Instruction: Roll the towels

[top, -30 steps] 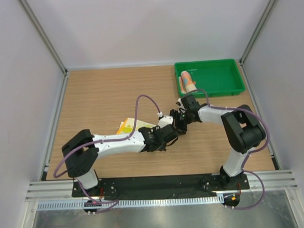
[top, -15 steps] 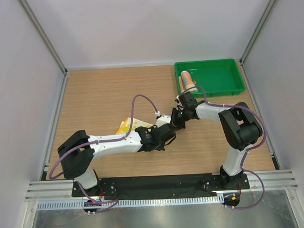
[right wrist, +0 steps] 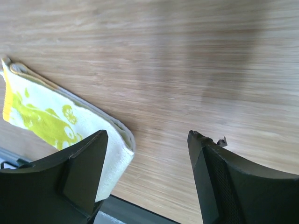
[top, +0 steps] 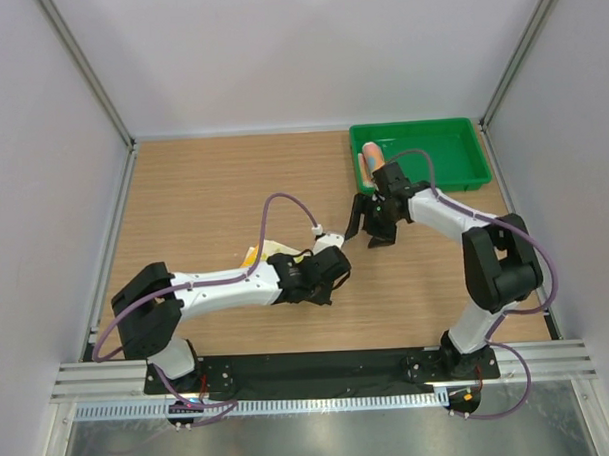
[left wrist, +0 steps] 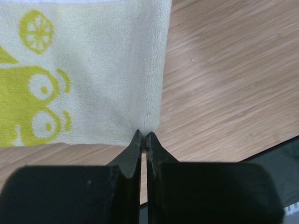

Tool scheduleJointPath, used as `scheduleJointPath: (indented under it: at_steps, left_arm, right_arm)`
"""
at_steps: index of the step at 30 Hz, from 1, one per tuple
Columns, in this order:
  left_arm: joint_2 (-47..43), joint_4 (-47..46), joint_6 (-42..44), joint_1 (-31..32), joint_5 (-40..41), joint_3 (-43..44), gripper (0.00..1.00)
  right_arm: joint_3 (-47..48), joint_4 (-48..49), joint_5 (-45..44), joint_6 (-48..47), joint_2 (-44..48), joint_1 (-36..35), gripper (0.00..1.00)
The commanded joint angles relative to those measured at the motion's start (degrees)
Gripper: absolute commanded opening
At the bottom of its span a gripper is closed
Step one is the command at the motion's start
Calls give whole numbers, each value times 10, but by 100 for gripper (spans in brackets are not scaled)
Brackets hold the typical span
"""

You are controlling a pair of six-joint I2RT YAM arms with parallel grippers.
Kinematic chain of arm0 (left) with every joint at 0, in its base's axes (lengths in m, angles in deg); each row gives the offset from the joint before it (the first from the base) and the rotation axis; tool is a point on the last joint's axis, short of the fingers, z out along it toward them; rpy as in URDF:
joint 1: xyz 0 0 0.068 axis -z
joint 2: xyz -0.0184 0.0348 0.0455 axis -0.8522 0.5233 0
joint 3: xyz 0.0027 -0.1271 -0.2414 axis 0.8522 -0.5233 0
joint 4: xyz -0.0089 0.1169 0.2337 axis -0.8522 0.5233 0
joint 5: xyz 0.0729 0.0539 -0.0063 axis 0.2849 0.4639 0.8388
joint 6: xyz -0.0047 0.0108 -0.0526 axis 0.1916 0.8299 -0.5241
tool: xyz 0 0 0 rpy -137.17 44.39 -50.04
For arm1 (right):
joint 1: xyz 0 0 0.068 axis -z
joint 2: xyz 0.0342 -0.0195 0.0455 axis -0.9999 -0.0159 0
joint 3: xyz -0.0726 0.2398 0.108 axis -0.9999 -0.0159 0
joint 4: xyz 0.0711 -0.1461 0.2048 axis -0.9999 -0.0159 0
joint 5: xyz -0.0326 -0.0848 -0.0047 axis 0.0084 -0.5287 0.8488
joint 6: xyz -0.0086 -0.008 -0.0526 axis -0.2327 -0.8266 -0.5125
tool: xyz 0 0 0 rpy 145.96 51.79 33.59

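Note:
The yellow towel (left wrist: 84, 70), pale with a yellow-green print, lies folded on the wooden table. My left gripper (left wrist: 145, 135) is shut on its near right corner. From above, only a strip of this towel (top: 272, 250) shows beside my left gripper (top: 318, 271). My right gripper (right wrist: 148, 140) is open and holds nothing. It hovers over bare wood, and the towel's folded edge (right wrist: 112, 154) lies by its left finger. Seen from above, the right gripper (top: 369, 227) is up and to the right of the left one. A rolled blue and orange-pink towel (top: 373, 164) lies in the green tray (top: 443, 173).
The green tray sits at the far right corner of the table. A purple cable (top: 284, 204) arches over my left arm. White walls and metal posts enclose the table on three sides. The dark near edge of the table (left wrist: 280, 154) shows close behind my left fingers.
My right gripper has opened and pulled away from the left gripper, up toward the tray. The left gripper has stayed shut on the towel corner and slid slightly left.

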Motion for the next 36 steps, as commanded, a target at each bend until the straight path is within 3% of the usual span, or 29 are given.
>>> scheduleJointPath:
  at_steps: [1, 6, 12, 20, 26, 30, 32, 36]
  left_arm:
    - [-31, -17, -17, -4, -22, 14, 0]
    - [-71, -62, -99, -34, -55, -49, 0]
    - [-126, -82, -170, -113, -100, -122, 0]
    - [-115, -68, -198, -164, -144, -152, 0]
    - [-115, -20, -240, -169, -144, -148, 0]
    - [-113, 11, -260, -173, -146, -145, 0]
    - [-104, 15, -259, -175, -151, -144, 0]
    - [-89, 16, -259, -178, -159, -143, 0]
  right_arm:
    - [34, -59, -63, -26, 68, 20, 77]
    - [41, -75, -64, -30, 109, 23, 77]
    - [10, -28, 15, -34, 154, 2, 76]
    - [-41, 53, 71, -6, 159, -48, 71]
    - [-55, 120, 100, 16, 136, -105, 58]
    - [-61, 164, 106, 31, 102, -131, 38]
    - [-61, 188, 120, 39, 76, -137, 32]
    - [-62, 216, 133, 49, 43, -143, 31]
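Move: The yellow-green towel's near right corner is already pinched in the left hand; its printed middle lies about 10 cm left of that hand, 3 cm ahead and 5 cm below, and its far right corner some 7 cm ahead and 5 cm below. From the empty right hand, that far right corner is roughly 7 cm left, 5 cm back and 5 cm below; the rolled towel in the green bin stands about 14 cm ahead and 3 cm right. The towel's pinched corner is carried about 7 cm left over the towel by the shut left hand, which turns some 30 degrees counter-clockwise and sinks a little at the end. The open right hand first lifts forward and right, then swings back and left over the towel's right end, turning counter-clockwise, sinking again and closing to about a third open. ##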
